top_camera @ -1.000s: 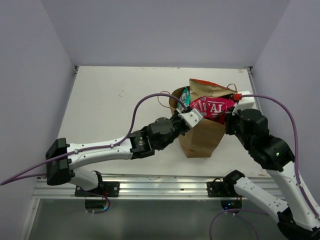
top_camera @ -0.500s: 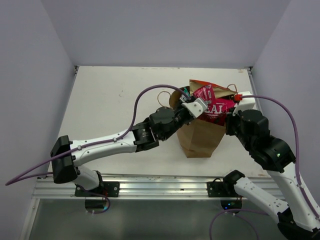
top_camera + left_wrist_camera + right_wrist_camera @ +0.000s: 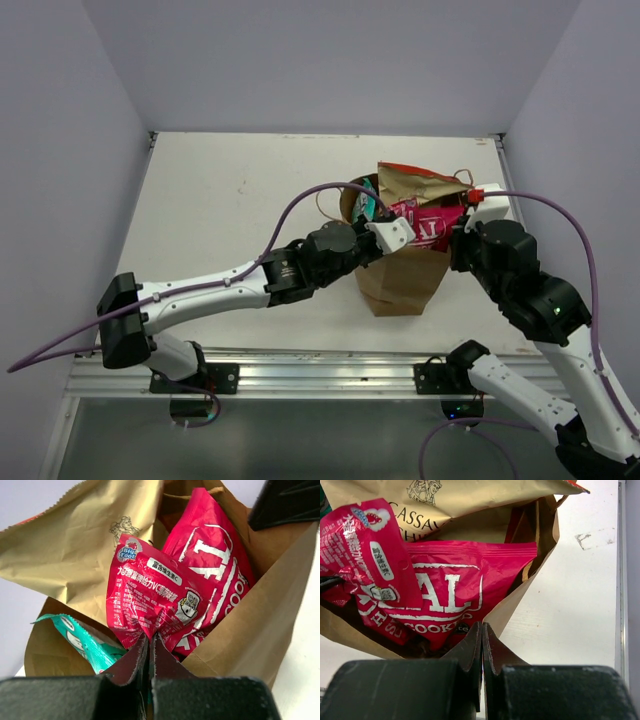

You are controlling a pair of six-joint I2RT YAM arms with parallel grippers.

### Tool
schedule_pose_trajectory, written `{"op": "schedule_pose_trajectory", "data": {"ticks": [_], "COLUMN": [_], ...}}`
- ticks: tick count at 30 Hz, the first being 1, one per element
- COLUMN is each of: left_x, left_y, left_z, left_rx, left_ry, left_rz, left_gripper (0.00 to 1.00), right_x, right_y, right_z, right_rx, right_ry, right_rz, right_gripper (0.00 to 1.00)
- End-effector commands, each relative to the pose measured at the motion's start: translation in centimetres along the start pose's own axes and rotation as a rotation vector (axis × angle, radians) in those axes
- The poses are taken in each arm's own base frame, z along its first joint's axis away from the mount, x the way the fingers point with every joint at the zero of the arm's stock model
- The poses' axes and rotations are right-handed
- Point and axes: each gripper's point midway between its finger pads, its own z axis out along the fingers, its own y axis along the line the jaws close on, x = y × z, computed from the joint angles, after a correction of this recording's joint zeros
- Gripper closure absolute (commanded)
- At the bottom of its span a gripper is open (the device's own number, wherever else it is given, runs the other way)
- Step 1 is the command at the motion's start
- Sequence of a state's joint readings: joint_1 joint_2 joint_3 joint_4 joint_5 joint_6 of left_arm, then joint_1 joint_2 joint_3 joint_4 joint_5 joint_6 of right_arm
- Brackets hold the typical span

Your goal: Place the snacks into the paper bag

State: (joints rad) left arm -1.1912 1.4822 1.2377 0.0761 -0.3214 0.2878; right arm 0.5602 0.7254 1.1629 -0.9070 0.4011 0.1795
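The brown paper bag (image 3: 405,280) stands at the table's middle right, mouth open. Inside lean a tan packet (image 3: 75,545), the pink-red "REAL" packet (image 3: 210,565) and a teal-green packet (image 3: 82,640). My left gripper (image 3: 392,230) hovers at the bag's mouth, shut on the crumpled lower edge of the small pink-red sachet (image 3: 145,595), which hangs over the "REAL" packet (image 3: 455,590). My right gripper (image 3: 460,228) is shut on the bag's right rim (image 3: 520,600). The other snacks are out of view.
Thin loop handles stick out at the bag's left (image 3: 325,195) and back right (image 3: 462,178). Purple cables (image 3: 300,195) arch over both arms. Grey walls close in the white table (image 3: 230,190); a metal rail (image 3: 300,370) runs along its near edge.
My left gripper has stayed shut on the sachet at the bag's mouth. The right arm and the bag have stayed put.
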Motion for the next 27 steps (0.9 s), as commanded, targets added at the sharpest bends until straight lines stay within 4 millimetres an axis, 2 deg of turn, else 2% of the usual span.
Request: {"op": "schedule_pose_trajectory", "data": {"ticks": [1,5,6,8,9,10,11,12,13,15,18,21,24,25,27], "left_x": [2.0,1.3,1.0,0.2,-0.2,-1.1,-1.5,-2.2,-3.7,-6.2,-11.3,-14.9,-15.6,-14.9,-13.5], "left_y": [-1.2,-0.9,-0.7,-0.1,0.2,0.8,1.2,1.7,2.9,4.3,7.0,8.9,11.1,12.3,13.2], "left_z": [-1.7,-2.4,-2.6,-3.0,-3.1,-3.4,-3.6,-3.7,-4.1,-4.6,-6.6,-8.7,-9.8,-10.3,-10.5], "left_rx": [0.095,0.093,0.088,0.070,0.060,0.034,0.015,-0.006,-0.059,-0.108,-0.205,-0.248,-0.336,-0.412,-0.481], "left_ry": [0.096,0.102,0.096,0.076,0.065,0.038,0.022,0.001,-0.047,-0.119,-0.300,-0.416,-0.406,-0.374,-0.312], "left_rz": [0.012,0.014,0.012,0.002,-0.002,-0.012,-0.018,-0.024,-0.040,-0.067,-0.138,-0.216,-0.274,-0.300,-0.313], "left_gripper": [1.00,1.00,0.95,0.78,0.59,0.49,0.45,0.36,0.32,0.30,0.27,0.25,0.25,0.22,0.15], "right_x": [-1.2,-1.3,-1.2,-1.1,-1.1,-1.2,-1.2,-1.1,-1.2,-1.2,-1.2,-1.2,-1.3,-1.2,-1.3], "right_y": [-0.5,-0.5,-0.5,-0.4,-0.3,-0.2,-0.2,-0.1,-0.1,0.0,0.2,0.2,0.2,0.3,0.3], "right_z": [-1.0,-1.1,-1.0,-0.9,-0.9,-0.8,-0.7,-0.6,-0.6,-0.5,-0.3,-0.2,-0.2,-0.1,-0.1], "right_rx": [0.008,0.008,0.008,0.007,0.001,0.000,0.000,-0.002,-0.004,-0.006,-0.010,-0.010,-0.009,-0.010,-0.010], "right_ry": [-0.033,-0.034,-0.032,-0.029,-0.028,-0.026,-0.025,-0.022,-0.024,-0.022,-0.020,-0.020,-0.020,-0.019,-0.021], "right_rz": [0.004,0.004,0.005,0.003,0.003,0.002,0.002,0.000,0.001,0.001,0.000,0.001,0.001,0.000,0.003], "right_gripper": [1.00,1.00,1.00,1.00,1.00,1.00,1.00,1.00,1.00,1.00,1.00,1.00,1.00,1.00,1.00]}}
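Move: The left hand holds the small red packet almost inside the paper bag's mouth, whose middle is some 3 cm ahead, 3 cm to its right and 3 cm below. The red REAL packet in the bag is level with the hand, about 7 cm to its right; the teal packet about 4 cm ahead and 4 cm left; the gold packet roughly 7 cm ahead and 5 cm right. From the right hand, shut on the bag's rim, the mouth's middle is about 9 cm left and 3 cm ahead. The left fingers let go of the small red packet over the bag's mouth, opening wide after a slight draw back, then the empty hand climbs about 16 cm out of the bag and swings some 6 cm left, its fingers tilting up roughly 25 degrees. The right hand stays put, still pinching the bag's near right rim. ##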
